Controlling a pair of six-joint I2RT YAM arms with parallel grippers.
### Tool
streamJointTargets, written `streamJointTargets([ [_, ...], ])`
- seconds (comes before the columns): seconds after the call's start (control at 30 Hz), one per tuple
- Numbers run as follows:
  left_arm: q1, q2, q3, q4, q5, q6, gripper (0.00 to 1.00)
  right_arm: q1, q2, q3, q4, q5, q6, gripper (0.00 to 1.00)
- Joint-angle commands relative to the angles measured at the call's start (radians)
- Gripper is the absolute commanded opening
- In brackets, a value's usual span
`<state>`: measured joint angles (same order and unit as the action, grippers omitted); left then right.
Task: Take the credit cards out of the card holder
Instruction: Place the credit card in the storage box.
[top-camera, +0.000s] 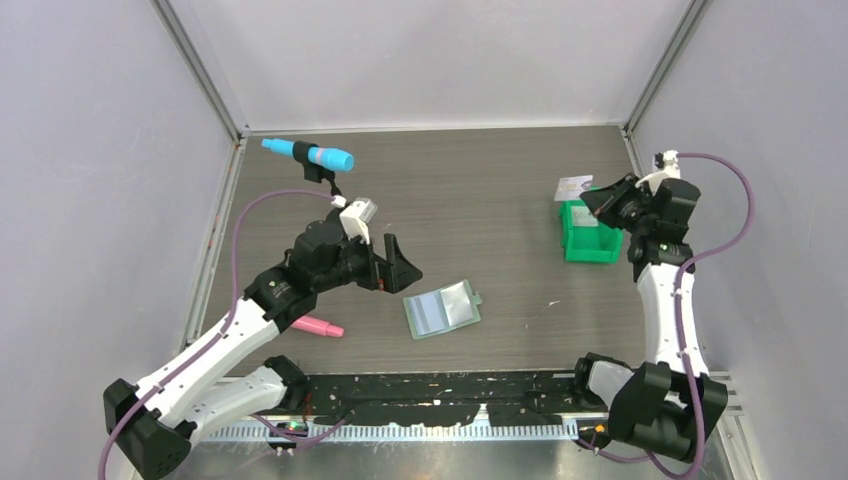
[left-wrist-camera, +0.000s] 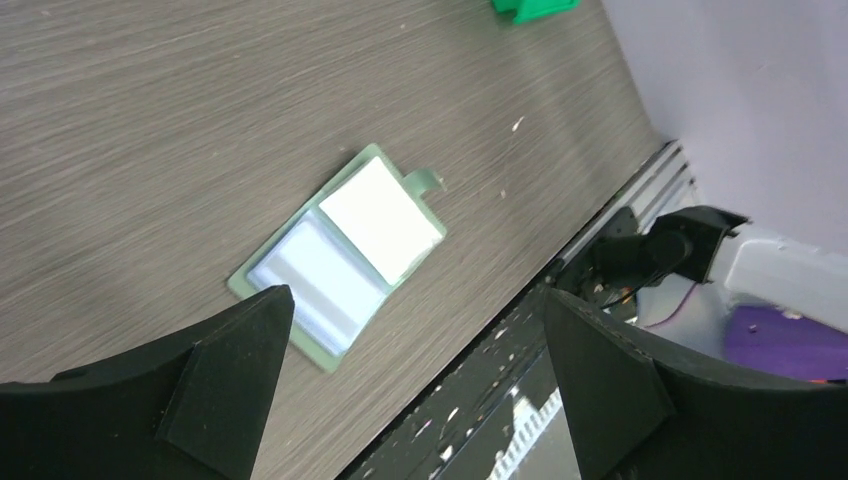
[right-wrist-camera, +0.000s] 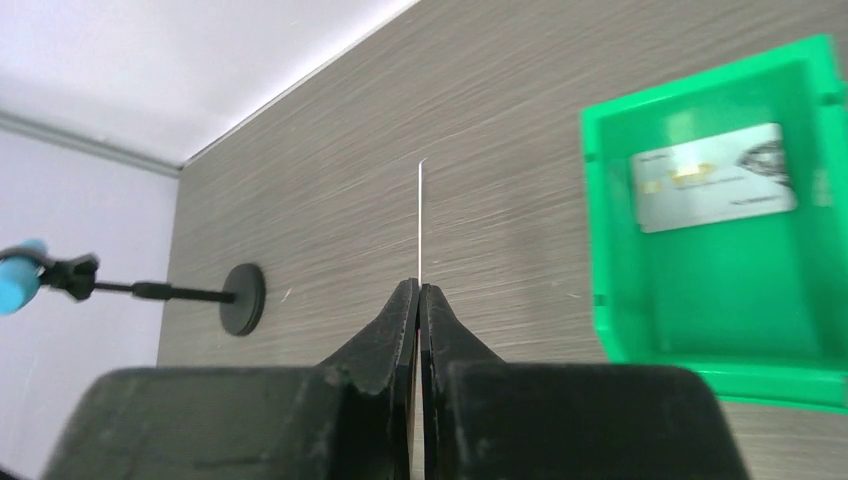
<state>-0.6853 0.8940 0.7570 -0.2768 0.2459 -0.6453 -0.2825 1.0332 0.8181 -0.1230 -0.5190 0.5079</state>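
The card holder (top-camera: 443, 308) lies open and flat mid-table; in the left wrist view (left-wrist-camera: 340, 255) its two pocket panels shine pale, and I cannot tell whether cards are inside. My left gripper (top-camera: 395, 265) is open and empty, hovering just left of the holder (left-wrist-camera: 415, 300). My right gripper (top-camera: 592, 200) is shut on a credit card (top-camera: 575, 186), held above the table at the left rim of the green bin (top-camera: 590, 243). In the right wrist view the gripper (right-wrist-camera: 418, 288) holds this card (right-wrist-camera: 420, 220) edge-on. Another credit card (right-wrist-camera: 712, 178) lies flat inside the bin (right-wrist-camera: 600, 250).
A blue cylinder on a black stand (top-camera: 308, 155) is at the back left, its round base (right-wrist-camera: 241, 297) on the table. A pink marker (top-camera: 318, 326) lies under the left arm. A black rail (top-camera: 450, 385) runs along the near edge. Enclosure walls surround the table.
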Motion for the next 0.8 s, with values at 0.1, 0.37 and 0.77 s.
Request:
streamJointTargets([
  [0.1, -0.003, 0.004, 0.143, -0.329, -0.097, 0.214, 1.00, -0.141, 0.099, 0.121, -0.121, -0.049, -0.126, 0.05],
  [0.37, -0.002, 0.041, 0.259, -0.493, -0.031, 0.288, 1.00, -0.162, 0.182, 0.168, -0.202, 0.023, -0.250, 0.05],
  [0.77, -0.002, 0.026, 0.266, -0.553, -0.102, 0.393, 1.00, -0.175, 0.253, 0.233, -0.238, 0.058, -0.403, 0.05],
])
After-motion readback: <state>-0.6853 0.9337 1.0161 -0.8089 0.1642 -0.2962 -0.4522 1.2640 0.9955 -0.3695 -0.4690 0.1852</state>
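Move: The right hand already pinches the credit card. The green storage box it is taken to has its middle about 9 cm ahead, 9 cm to the right and roughly 21 cm below. The card already in the box lies about 3 cm farther out than the box's middle and 2 cm to the left of it. From the left hand, the storage box is some 40 cm right, 24 cm ahead and 19 cm lower. Still pinching the credit card between its shut fingers, the right hand swings about 8 cm to the right, fast at first and then slower, and sinks some 5 cm towards the storage box, its fingers tipping down and its left side dipping. The empty left hand, fingers wide open, draws off to the left and slightly back, its left side rolling upward. ##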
